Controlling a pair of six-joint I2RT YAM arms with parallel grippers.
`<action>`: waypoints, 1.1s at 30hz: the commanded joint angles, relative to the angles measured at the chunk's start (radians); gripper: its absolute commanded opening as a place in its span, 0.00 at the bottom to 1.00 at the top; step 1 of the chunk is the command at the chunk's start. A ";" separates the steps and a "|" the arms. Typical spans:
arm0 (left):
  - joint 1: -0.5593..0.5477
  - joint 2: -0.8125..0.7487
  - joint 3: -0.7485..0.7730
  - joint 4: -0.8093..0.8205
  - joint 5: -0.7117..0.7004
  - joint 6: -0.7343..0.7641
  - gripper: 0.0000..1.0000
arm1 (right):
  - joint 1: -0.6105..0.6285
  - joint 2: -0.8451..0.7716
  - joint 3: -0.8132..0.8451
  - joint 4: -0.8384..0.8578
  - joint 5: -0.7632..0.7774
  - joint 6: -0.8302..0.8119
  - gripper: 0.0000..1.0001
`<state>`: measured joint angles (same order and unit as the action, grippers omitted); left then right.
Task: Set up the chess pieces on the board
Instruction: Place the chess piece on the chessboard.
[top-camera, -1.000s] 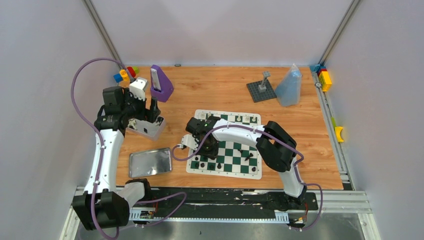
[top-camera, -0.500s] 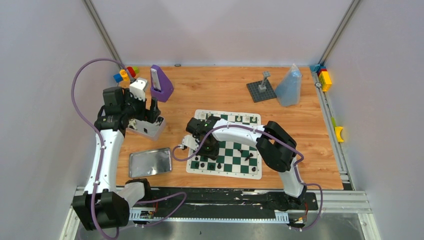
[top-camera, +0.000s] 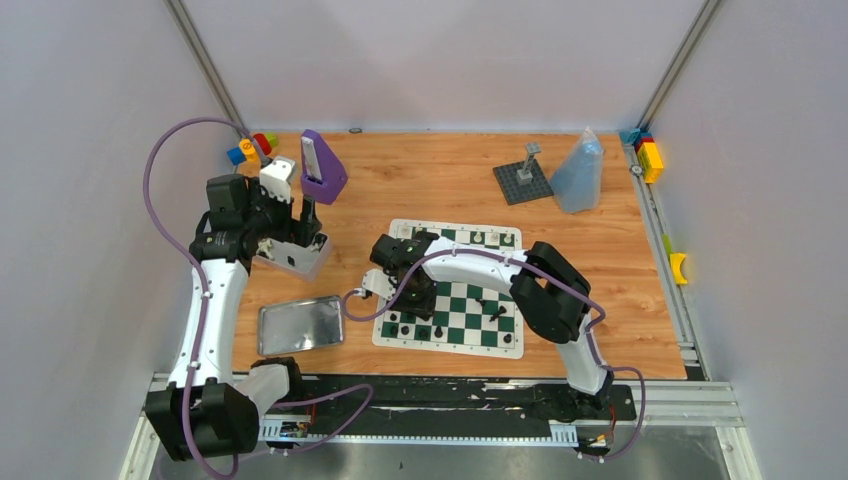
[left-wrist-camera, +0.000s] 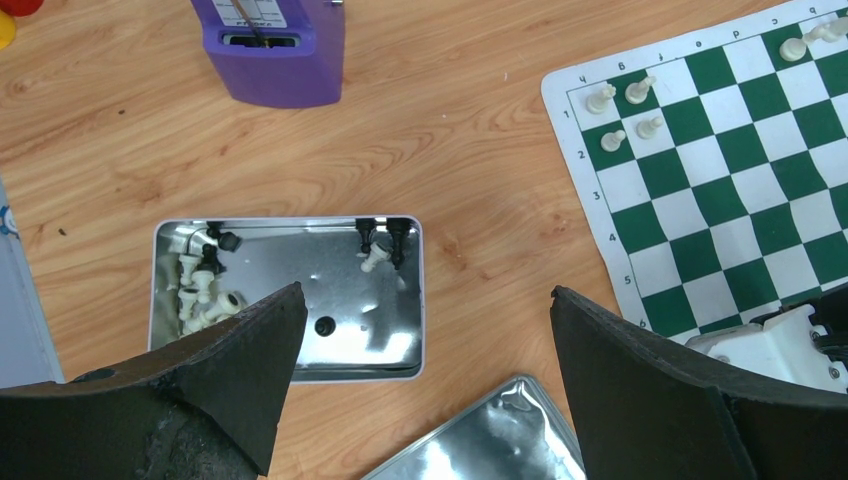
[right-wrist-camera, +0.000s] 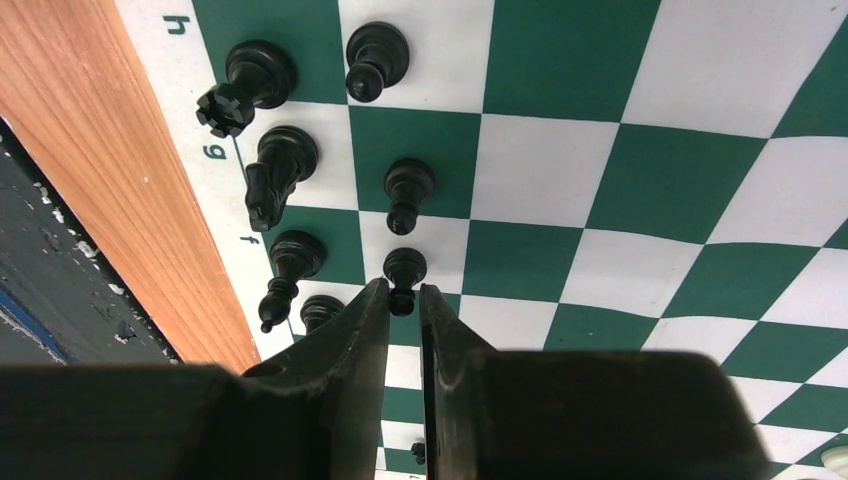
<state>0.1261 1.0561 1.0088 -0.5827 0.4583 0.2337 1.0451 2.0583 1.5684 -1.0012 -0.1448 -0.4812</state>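
Note:
The board lies at mid-table, green and white. My right gripper hovers low over its near-left corner, jaws parted only a little. A black pawn stands upright on a square with its head between the fingertips, a thin gap showing on the right side. Other black chess pieces stand nearby: a rook, a knight, a bishop. White pieces stand at the board's far corner. My left gripper is open wide above an open tin that holds loose pieces.
The shiny tin lid lies near the left arm. A purple holder stands behind the tin. A dark grey baseplate with a post and a blue bag sit at the back right. Coloured blocks lie at the back left.
The right gripper's jaws have parted slightly around the black pawn. Neither arm has visibly shifted.

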 joint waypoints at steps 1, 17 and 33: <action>0.005 -0.024 -0.002 0.032 0.012 -0.001 1.00 | 0.007 0.002 0.039 0.004 -0.008 -0.011 0.19; 0.006 -0.024 -0.003 0.036 0.014 0.006 1.00 | -0.023 -0.105 0.030 0.026 -0.026 0.025 0.40; 0.005 -0.024 -0.004 0.027 0.181 0.037 1.00 | -0.357 -0.499 -0.327 0.164 -0.223 0.049 0.47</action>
<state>0.1261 1.0561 1.0084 -0.5793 0.5453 0.2478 0.7696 1.6085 1.3472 -0.8948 -0.3080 -0.4458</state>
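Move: The right hand is still down over its just-placed black pawn, whose middle is about 1 cm below the hand point, with a second standing pawn some 3 cm to the hand's left and the bishop 3 cm behind it. The loose black pawn lies roughly 10 cm to the right, 4 cm farther out and 2 cm lower; a longer fallen black piece lies about 13 cm right and 1 cm ahead. From the left hand the loose pawn is some 29 cm right, 10 cm back and 21 cm below. The right fingers, already slackened around the newly placed pawn, stay down and spread to about half open, then lift straight off it, rising some 10 cm in all. Once clear of the pieces, the hand sweeps right (about 6 cm) and a little forward over the board, to the side where the loose pawn lies, tilting some 20 degrees so the fingertips swing to the left and turning about 15 degrees clockwise. ##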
